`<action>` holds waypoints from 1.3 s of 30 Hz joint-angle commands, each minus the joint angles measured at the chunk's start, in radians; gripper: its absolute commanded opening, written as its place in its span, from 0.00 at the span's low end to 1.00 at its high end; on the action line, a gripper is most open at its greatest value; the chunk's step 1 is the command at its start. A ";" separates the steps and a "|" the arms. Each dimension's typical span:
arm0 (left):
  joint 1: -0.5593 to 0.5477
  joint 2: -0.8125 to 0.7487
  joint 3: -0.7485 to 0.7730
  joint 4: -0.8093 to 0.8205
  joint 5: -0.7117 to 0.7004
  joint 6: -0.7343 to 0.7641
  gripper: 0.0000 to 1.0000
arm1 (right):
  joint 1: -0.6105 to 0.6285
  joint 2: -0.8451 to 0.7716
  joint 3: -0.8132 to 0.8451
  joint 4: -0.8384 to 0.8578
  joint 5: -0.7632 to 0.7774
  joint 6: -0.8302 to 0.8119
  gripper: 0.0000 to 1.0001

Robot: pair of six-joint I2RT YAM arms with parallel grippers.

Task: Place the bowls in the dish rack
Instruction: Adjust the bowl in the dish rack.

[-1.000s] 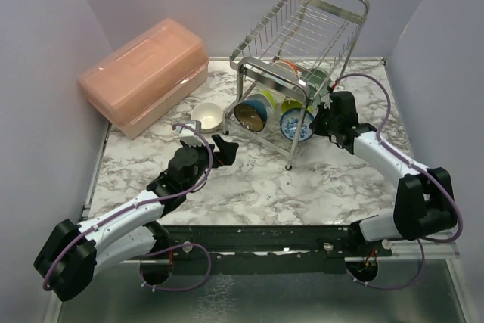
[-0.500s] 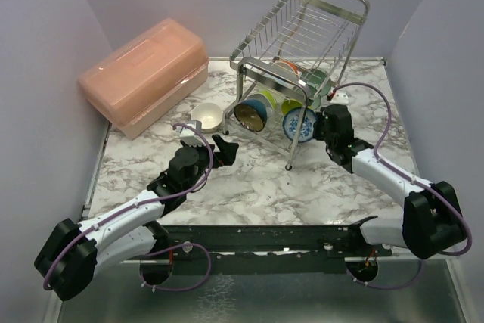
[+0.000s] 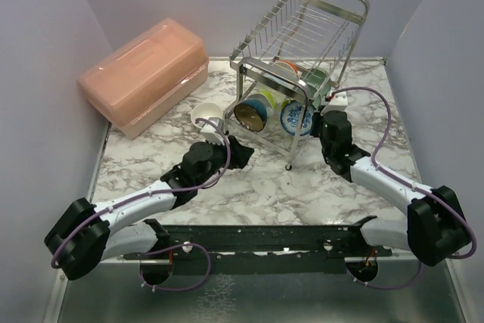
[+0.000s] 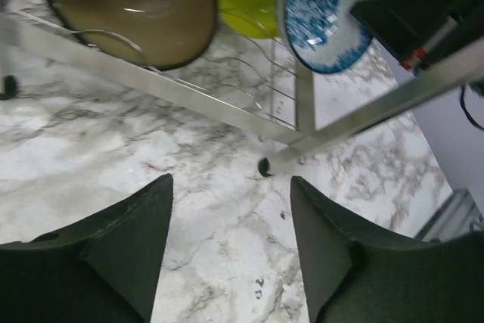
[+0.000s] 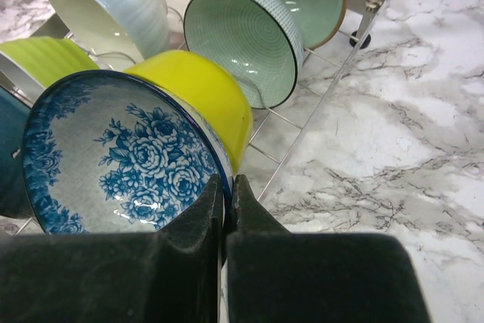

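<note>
The dish rack (image 3: pixel 302 28) stands at the back right, with several bowls on edge in its lower tier. My right gripper (image 5: pixel 227 179) is shut on the rim of the blue-and-white bowl (image 5: pixel 113 156), which leans against a yellow bowl (image 5: pixel 215 96) at the rack's front right (image 3: pixel 296 119). A mint green bowl (image 5: pixel 242 39) and a lime bowl (image 5: pixel 38 62) sit behind. A white bowl (image 3: pixel 204 113) rests on the table left of the rack. My left gripper (image 3: pixel 242 153) hovers open before the rack, its jaws (image 4: pixel 231 183) holding nothing.
A pink lidded plastic box (image 3: pixel 144 73) sits at the back left. The rack's leg and rubber foot (image 4: pixel 265 166) stand just ahead of my left fingers. The marble tabletop (image 3: pixel 249 187) spreads in front, with walls on three sides.
My left arm has swung right and forward toward the rack, past the white bowl, and its jaws have narrowed somewhat. The right arm shifted slightly, still gripping the blue-and-white bowl.
</note>
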 commanded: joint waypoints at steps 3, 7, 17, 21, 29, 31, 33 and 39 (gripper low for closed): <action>-0.121 0.110 0.061 0.213 0.062 0.139 0.53 | 0.008 -0.035 -0.018 0.128 0.050 -0.009 0.01; -0.148 0.223 0.097 0.336 0.090 0.229 0.44 | 0.009 -0.032 -0.027 0.133 0.037 0.002 0.01; -0.155 0.501 0.238 0.540 -0.001 0.214 0.25 | 0.009 -0.018 -0.038 0.143 0.003 0.029 0.01; -0.155 0.614 0.319 0.571 0.003 0.138 0.24 | 0.010 -0.018 -0.040 0.145 -0.014 0.028 0.01; -0.157 0.753 0.407 0.602 -0.038 0.110 0.17 | 0.010 -0.024 -0.041 0.139 -0.036 0.049 0.01; -0.156 0.772 0.414 0.603 -0.049 0.117 0.14 | 0.010 -0.026 -0.042 0.140 -0.039 0.052 0.01; -0.157 0.792 0.420 0.603 -0.055 0.123 0.12 | 0.009 -0.024 -0.043 0.143 -0.045 0.053 0.01; -0.152 0.865 0.449 0.605 -0.050 0.120 0.10 | 0.009 -0.024 -0.049 0.162 -0.079 0.053 0.01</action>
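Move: The blue-patterned bowl, pinched by its rim in the right gripper, lies about 20 cm to the left gripper's right, 14 cm ahead and some 4 cm lower. The rack's near leg rises about 20 cm right and 5 cm ahead of the left gripper; the teal bowl sits 16 cm ahead, 1 cm right, 5 cm down. From the right gripper, the blue bowl's middle is roughly 6 cm left, 1 cm ahead and 1 cm down; the yellow bowl is about 8 cm left, 7 cm ahead and 3 cm down. Bring the left gripper some 16 cm to the right towards the blue-patterned bowl, drawing back slightly at first, then going forward to end about 7 cm farther out and a little lower. Tip its fingers up about 10 degrees and close them nearly shut on nothing as it goes. Keep the right gripper almost in place, still pinching the bowl's right rim. ##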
